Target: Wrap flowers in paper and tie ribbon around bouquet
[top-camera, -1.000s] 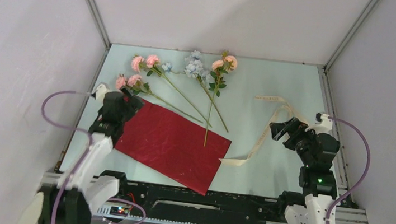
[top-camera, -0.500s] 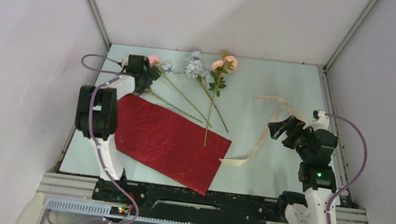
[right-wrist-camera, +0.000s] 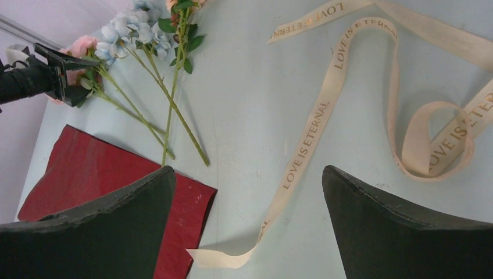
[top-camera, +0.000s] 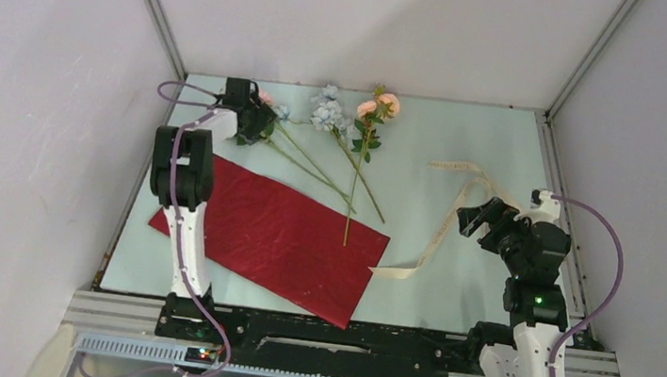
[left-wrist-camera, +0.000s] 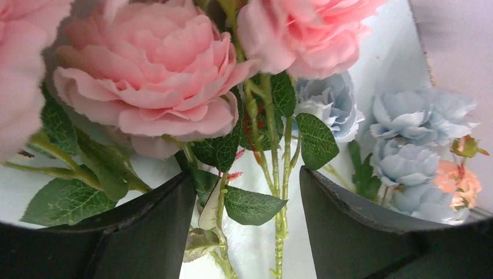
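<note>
Several flowers lie at the far side of the pale table: pink roses, pale blue clusters, and long green stems running toward the red paper. My left gripper is reached out over the leftmost sprays. In the left wrist view its jaws stand apart, with two thin stems and leaves between them and pink rose heads just beyond. The cream ribbon curls at the right, printed "LOVE IS ETERNAL". My right gripper hovers open above the ribbon, nothing between its fingers.
White walls and metal frame rails close in the table on the left, back and right. The paper's near corner reaches close to the front rail. A purple cable loops beside the left arm.
My left arm has swung from over the paper's left corner out to the far-left flower heads, and its jaws have narrowed around the stems. The right arm has barely moved.
</note>
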{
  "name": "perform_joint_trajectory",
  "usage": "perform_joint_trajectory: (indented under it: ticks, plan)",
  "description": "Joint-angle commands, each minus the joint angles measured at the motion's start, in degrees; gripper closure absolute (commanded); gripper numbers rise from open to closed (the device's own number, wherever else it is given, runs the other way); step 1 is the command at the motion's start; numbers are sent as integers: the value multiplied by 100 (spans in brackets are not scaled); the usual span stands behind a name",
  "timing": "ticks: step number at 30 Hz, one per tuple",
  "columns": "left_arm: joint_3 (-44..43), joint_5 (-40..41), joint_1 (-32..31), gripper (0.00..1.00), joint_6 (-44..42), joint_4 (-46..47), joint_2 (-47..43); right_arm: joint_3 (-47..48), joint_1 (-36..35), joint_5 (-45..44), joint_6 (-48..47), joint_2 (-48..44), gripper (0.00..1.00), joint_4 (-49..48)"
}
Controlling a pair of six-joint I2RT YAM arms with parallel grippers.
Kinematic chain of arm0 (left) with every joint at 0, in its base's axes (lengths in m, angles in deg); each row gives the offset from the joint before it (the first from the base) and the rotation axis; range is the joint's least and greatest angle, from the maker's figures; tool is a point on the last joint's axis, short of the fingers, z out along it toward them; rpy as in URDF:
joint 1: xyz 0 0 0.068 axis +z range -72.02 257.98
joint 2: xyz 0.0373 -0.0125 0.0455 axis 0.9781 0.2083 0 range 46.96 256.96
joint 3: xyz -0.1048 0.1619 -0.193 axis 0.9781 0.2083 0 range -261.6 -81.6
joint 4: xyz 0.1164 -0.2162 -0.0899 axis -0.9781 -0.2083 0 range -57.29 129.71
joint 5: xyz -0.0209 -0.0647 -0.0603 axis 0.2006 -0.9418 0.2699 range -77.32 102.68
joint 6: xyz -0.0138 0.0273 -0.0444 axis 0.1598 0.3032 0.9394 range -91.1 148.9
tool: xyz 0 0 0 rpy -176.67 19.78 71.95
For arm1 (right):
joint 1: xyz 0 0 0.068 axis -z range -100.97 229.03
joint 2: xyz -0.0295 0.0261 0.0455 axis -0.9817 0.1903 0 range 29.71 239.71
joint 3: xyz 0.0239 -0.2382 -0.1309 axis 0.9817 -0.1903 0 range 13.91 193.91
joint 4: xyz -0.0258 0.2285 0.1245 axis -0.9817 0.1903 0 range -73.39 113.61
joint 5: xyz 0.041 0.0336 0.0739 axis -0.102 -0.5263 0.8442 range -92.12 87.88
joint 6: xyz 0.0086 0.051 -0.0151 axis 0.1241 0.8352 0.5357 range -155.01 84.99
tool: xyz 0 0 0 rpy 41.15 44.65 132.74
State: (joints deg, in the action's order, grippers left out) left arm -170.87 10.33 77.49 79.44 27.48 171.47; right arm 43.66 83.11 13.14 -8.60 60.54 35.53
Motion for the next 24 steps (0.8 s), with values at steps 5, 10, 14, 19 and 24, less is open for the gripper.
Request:
perform_joint_trajectory:
  ticks: [5, 10, 14, 19, 24]
  plan:
    - [-1249, -1230, -449, 27, -381, -330, 859, 64, 41, -105, -102, -90, 0, 1]
    - [-2815, -1752, -978, 31, -845, -1103, 1774, 65, 49, -97, -93, -110, 0, 35]
    - [-3622, -1830, -1306, 47, -918, -1438, 2115, 65, 57, -71, -80, -138, 0, 68]
    - [-3586, -1777, -1642, 64, -881, -1203, 1978, 65, 58, -34, -39, -111, 0, 74]
    - [-3626, -2152, -2081, 67, -389, -481, 2034, 65, 58, -26, -8, -76, 0, 96]
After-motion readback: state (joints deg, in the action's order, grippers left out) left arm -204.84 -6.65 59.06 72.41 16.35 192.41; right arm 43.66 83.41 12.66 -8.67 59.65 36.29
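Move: My left hand is low over the table, with its open fingers straddling the pink flowers' stems almost at the fingertips; the pink blooms spread about 7 cm ahead. The blue flowers lie some 17 cm to my left hand's right and 7 cm ahead, the peach flowers about 32 cm right and 9 cm ahead. The pink stems lie roughly 50 cm left of my right hand, 28 cm ahead and 16 cm lower. I sweep the pink flowers to the right with my left hand, staying low and level, about 24 cm in to the blue ones. I bow some 5 cm forward on the way, then ease back, while the wrist swings about 35 degrees clockwise. From midway my fingers draw in from three-quarters open to about a third, closing around the pink stems. ##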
